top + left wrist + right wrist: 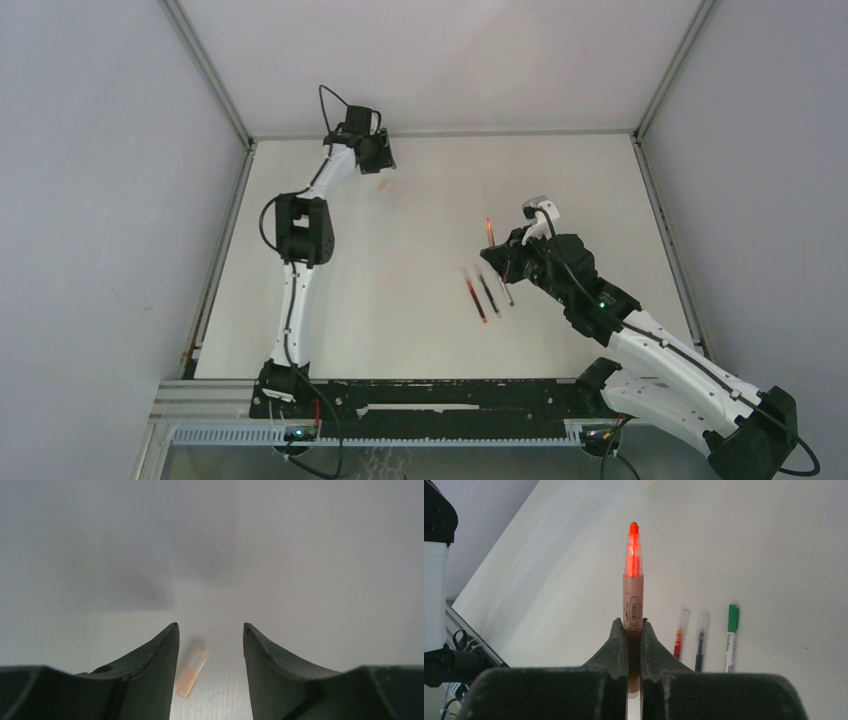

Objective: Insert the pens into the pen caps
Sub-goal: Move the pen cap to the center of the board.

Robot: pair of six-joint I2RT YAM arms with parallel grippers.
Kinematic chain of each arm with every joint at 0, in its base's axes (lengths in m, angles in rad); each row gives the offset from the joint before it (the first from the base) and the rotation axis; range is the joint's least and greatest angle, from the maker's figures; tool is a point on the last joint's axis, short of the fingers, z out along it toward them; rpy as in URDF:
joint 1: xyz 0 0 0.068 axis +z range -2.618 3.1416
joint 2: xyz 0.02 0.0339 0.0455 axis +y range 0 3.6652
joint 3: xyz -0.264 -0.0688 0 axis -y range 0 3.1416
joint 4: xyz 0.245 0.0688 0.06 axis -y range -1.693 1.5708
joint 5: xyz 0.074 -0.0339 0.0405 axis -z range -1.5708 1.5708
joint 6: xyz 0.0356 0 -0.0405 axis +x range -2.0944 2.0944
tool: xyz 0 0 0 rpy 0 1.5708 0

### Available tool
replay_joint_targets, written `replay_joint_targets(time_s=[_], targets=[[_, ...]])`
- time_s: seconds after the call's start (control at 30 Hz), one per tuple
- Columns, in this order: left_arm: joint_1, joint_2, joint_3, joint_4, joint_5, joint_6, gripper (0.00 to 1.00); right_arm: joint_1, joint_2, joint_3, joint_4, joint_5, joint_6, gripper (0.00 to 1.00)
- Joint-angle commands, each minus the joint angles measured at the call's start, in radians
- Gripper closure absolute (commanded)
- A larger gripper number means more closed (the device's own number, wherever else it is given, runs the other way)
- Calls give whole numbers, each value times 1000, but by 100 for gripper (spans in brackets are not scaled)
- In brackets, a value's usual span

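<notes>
A small translucent red pen cap (191, 673) lies on the white table between the fingers of my left gripper (210, 626). The jaws are open; the cap lies close to the left finger (160, 665), with a wide gap to the right one. From above, this gripper (378, 160) hovers left of centre over the cap (383, 186). My right gripper (634, 622) is shut on a red pen (633, 580), its bare tip pointing away. It holds the pen (489, 232) above mid-table. Three more pens lie side by side: red (681, 632), black (700, 640), green (731, 637).
Grey enclosure walls (100, 200) close in the table on the left, right and back. The three lying pens (488, 293) rest just left of the right arm (600, 300). A metal rail (420, 405) with both arm bases runs along the near edge.
</notes>
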Motion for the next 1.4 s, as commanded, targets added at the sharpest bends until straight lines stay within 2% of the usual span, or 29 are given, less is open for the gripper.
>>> replay_joint_targets(time_s=[0.0,0.2,0.47,0.67,1.0,1.1,1.17,1.37], targets=[[-2,-47,-28,-77,-33,43,46,-8,-3,0,41,-10,-5,100],[-13,-59,-69,-119,-48,84,51,-11,-2,0,36,-10,-6,100],[-49,-46,-20,-209,-105,167,54,-13,-5,1,39,-10,-5,100],[-93,-51,-26,-268,-195,229,61,-14,-7,1,31,-10,-3,100],[-98,-60,-43,-287,-199,242,88,-14,-30,0,12,-31,-5,100],[-108,-108,-136,-276,-201,239,92,-14,-38,-1,7,-31,-6,100],[-122,-179,-252,-245,-209,231,93,-14,-38,-1,5,-33,-7,100],[-216,-505,-764,-70,-208,148,94,-14,-52,-27,31,-46,2,100]])
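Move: The pen cap lies alone on the board, some 6 cm back from my left hand, almost level sideways and about 3 cm lower. The nearest other thing, the red pen, is far off: about 27 cm back from the cap and 22 cm to its right. From my right hand, which already holds the orange pen, the cap is roughly 30 cm ahead, 24 cm left and 19 cm below. I draw my half-open left hand back about 6 cm to the pen cap, sinking some 3 cm and rolling about 20 degrees so its left side rises. There I pinch the cap between my fingertips, then pull it straight back towards me, staying low along the board and speeding up. My right hand holds still with the orange pen. ##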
